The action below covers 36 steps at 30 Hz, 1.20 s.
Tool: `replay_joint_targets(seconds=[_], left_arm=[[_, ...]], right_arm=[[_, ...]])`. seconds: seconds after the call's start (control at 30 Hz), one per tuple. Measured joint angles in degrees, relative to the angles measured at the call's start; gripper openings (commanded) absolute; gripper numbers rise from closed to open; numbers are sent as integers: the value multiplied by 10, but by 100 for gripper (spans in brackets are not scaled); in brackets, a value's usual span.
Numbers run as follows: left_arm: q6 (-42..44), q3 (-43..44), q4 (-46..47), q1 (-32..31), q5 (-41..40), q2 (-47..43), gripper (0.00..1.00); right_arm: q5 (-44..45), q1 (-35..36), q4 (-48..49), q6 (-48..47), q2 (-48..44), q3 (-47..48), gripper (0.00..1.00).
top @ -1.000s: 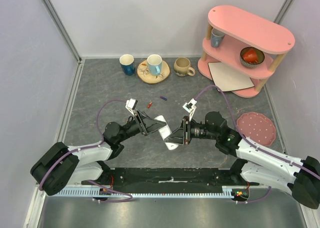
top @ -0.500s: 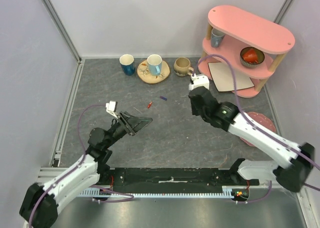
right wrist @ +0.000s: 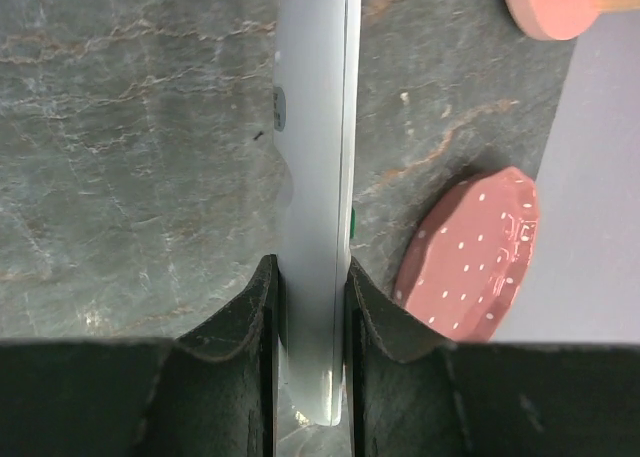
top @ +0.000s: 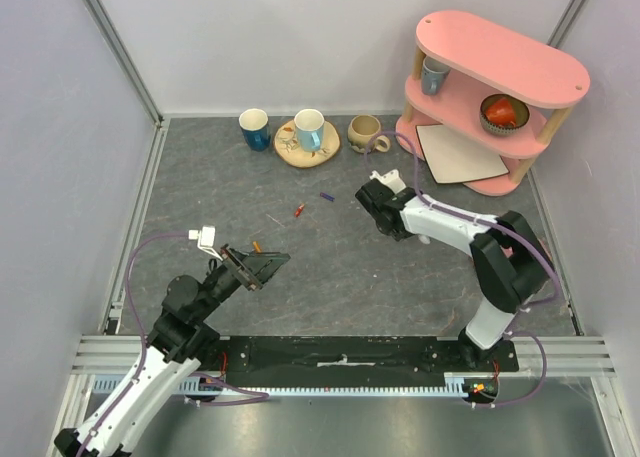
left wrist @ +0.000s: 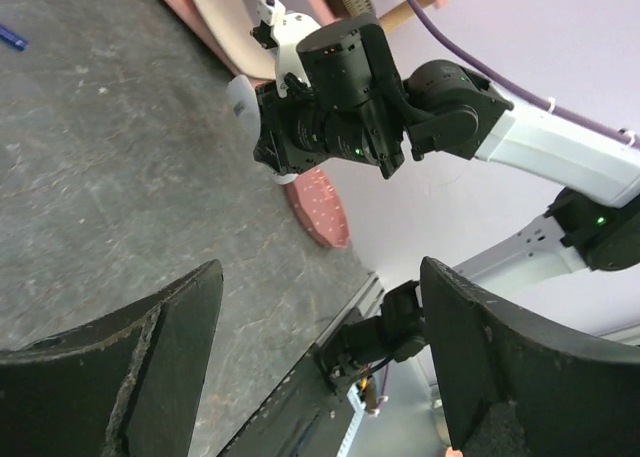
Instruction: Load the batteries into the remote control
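Note:
My right gripper [right wrist: 310,269] is shut on the remote control [right wrist: 318,127], a slim white handset seen edge-on and pointing away from the wrist above the grey table. From above, the right gripper [top: 378,205] sits at centre right and covers the remote. The left wrist view shows the remote control [left wrist: 243,102] as a white edge sticking out of that gripper. Two of the batteries lie on the table, one red-orange [top: 298,210] and one blue [top: 326,195], left of the right gripper. My left gripper [top: 262,264] hovers at the near left, open and holding nothing [left wrist: 320,277].
A pink dotted plate [right wrist: 470,252] lies right of the remote. The pink three-tier shelf [top: 490,87] at the back right holds a white card [top: 458,153] and a bowl [top: 503,113]. A blue cup [top: 254,129], a wooden coaster [top: 292,152] and a beige mug [top: 366,133] line the back.
The two grippers were close together at the table's middle. The right arm has since swung back and down with the remote, and the left arm has drawn back toward the near left.

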Motion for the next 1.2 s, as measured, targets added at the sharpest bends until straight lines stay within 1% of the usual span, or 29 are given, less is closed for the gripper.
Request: replay_joint_targets(seconds=[0.13,0.33,0.4,0.43,0.5,0.53,0.63,1.0,1.2], left_arm=[[11,1,-54,0,-9,-18,83],[12,1,-97,0,-12,-37,83],[11,0,-100,0,-12,-40,83],[11,0,-100,0,-12,-41,83],[11,0,-100,0,-11,-41,83],[12,0,-100,0,-11,-41,83],[12,0,-100,0,-10,-37,83],[11,-5,-100,0,-10,-29,83],[11,-10,-100,0,-9,-27,83]], right_arm=[[-12,-1,13,-1,59,-1,0],[-28,-12,35,-5,102,-1,0],[-28,-17,45,-5,106,-1,6],[-30,-18,48,-5,106,-1,13],[-36,-20,55,-5,107,-1,21],[-40,-20,60,-5,107,-1,27],[-52,-21,70,-6,107,-2,34],[-103,-22,81,-14,88,-9,54],[-129,-20,84,-11,77,-10,56]])
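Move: The remote, already gripped on edge in the right hand, is bound for bare table whose centre is about 4 cm ahead of that hand, 4 cm left and 7 cm below. At table level, the purple battery lies some 21 cm left and 8 cm ahead of the hand, and the red plate about 23 cm right and 8 cm back. The tan mug stands roughly 24 cm ahead, 12 cm left. From the left hand, the landing spot is about 16 cm ahead, 26 cm right and 20 cm lower. The remote, held on edge, is lowered about 6 cm to the table by the right hand, fast at first and then easing off. Near the bottom the hand shifts some 3 cm left, tipping its left side up about 10 degrees, while its fingers open to roughly half and stay astride the remote's lower part. The empty left hand sinks about 4 cm, fingers still open. ##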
